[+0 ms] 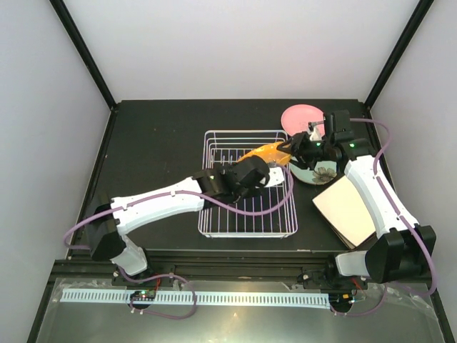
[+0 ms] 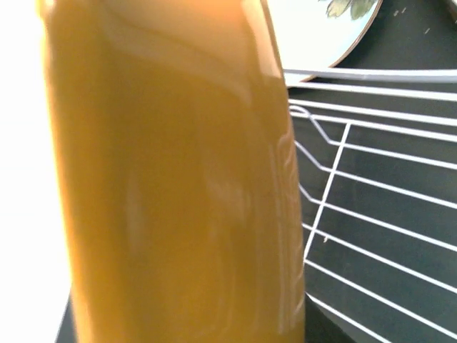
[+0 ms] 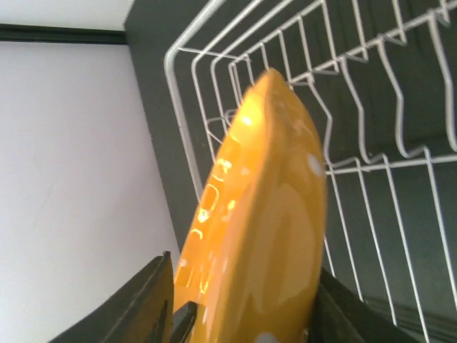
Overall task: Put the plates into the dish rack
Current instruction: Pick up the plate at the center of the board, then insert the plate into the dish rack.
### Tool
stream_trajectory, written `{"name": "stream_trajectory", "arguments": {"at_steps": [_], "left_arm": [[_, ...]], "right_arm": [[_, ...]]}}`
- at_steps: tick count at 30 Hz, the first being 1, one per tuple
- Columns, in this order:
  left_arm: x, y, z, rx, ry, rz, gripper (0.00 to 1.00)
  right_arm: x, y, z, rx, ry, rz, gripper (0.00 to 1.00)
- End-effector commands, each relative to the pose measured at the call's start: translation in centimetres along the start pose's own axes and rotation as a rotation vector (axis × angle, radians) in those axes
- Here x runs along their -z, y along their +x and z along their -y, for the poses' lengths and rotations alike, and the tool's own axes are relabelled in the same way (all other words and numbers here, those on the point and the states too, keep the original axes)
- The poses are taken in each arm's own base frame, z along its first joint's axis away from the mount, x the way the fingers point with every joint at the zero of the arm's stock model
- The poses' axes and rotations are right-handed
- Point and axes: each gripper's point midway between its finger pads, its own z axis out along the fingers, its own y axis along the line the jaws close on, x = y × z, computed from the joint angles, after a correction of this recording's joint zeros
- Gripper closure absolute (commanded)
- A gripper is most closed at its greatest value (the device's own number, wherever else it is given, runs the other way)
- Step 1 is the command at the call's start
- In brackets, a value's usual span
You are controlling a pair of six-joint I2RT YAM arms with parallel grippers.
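Note:
A small orange plate (image 1: 265, 152) hangs on edge over the far right part of the white wire dish rack (image 1: 246, 232). My left gripper (image 1: 263, 167) is shut on the plate's near end. The plate (image 2: 178, 179) fills the left wrist view and hides the fingers. My right gripper (image 1: 294, 148) is at the plate's far end. In the right wrist view its fingers (image 3: 146, 304) flank the plate's rim (image 3: 271, 214) with a thin gap, so it is open. A pink plate (image 1: 300, 116), a pale green flowered plate (image 1: 321, 171) and a cream square plate (image 1: 350, 207) lie right of the rack.
Upright tines of the rack (image 3: 357, 121) stand just below the orange plate. The green plate's rim (image 2: 335, 28) lies close against the rack's right wall (image 2: 371, 75). Grey walls enclose the black table (image 1: 157, 143).

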Motion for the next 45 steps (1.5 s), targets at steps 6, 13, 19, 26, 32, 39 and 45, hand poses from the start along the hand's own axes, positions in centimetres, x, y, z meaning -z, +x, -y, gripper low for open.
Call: {"name": "stream_trajectory", "arguments": {"at_steps": [6, 13, 19, 26, 32, 39, 45], "left_arm": [[4.9, 1.9, -12.0, 0.512, -0.103, 0.118, 0.87], [5.2, 6.6, -15.5, 0.81, -0.123, 0.068, 0.98], [4.7, 7.4, -16.5, 0.976, -0.14, 0.07, 0.98], [4.6, 5.9, -16.8, 1.133, -0.036, 0.11, 0.98], [3.9, 6.4, -15.8, 1.252, 0.03, 0.099, 0.98], [2.5, 7.6, -14.1, 1.306, 0.049, 0.076, 0.98], [0.6, 8.1, -13.5, 1.307, 0.033, 0.066, 0.98]], "right_arm": [[2.7, -1.8, -2.8, 0.189, -0.045, 0.116, 0.23], [4.6, -3.4, -1.3, 0.186, 0.011, 0.196, 0.14], [4.5, -3.5, -0.5, 0.179, 0.024, 0.196, 0.13], [4.1, -3.4, 0.5, 0.178, 0.044, 0.187, 0.13], [4.0, -3.3, 1.7, 0.165, 0.058, 0.183, 0.13], [4.6, -3.5, 2.5, 0.155, 0.068, 0.193, 0.13], [5.3, -3.8, 3.5, 0.159, 0.101, 0.214, 0.13]]}}
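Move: The left hand, already holding the orange plate, has the rack's leftmost slots some 12 cm to its left, 6 cm ahead and 17 cm below; the green plate lies 15 cm right, 6 cm ahead. From the right hand, still at that plate's other rim, the green plate is about 8 cm right, 1 cm ahead, 22 cm down; the pink plate 14 cm ahead, 7 cm right; the white board 12 cm back, 18 cm right. Left hand swings the orange plate 15 cm left-forward to the rack's left end, turning it; right releases, shifting right. ##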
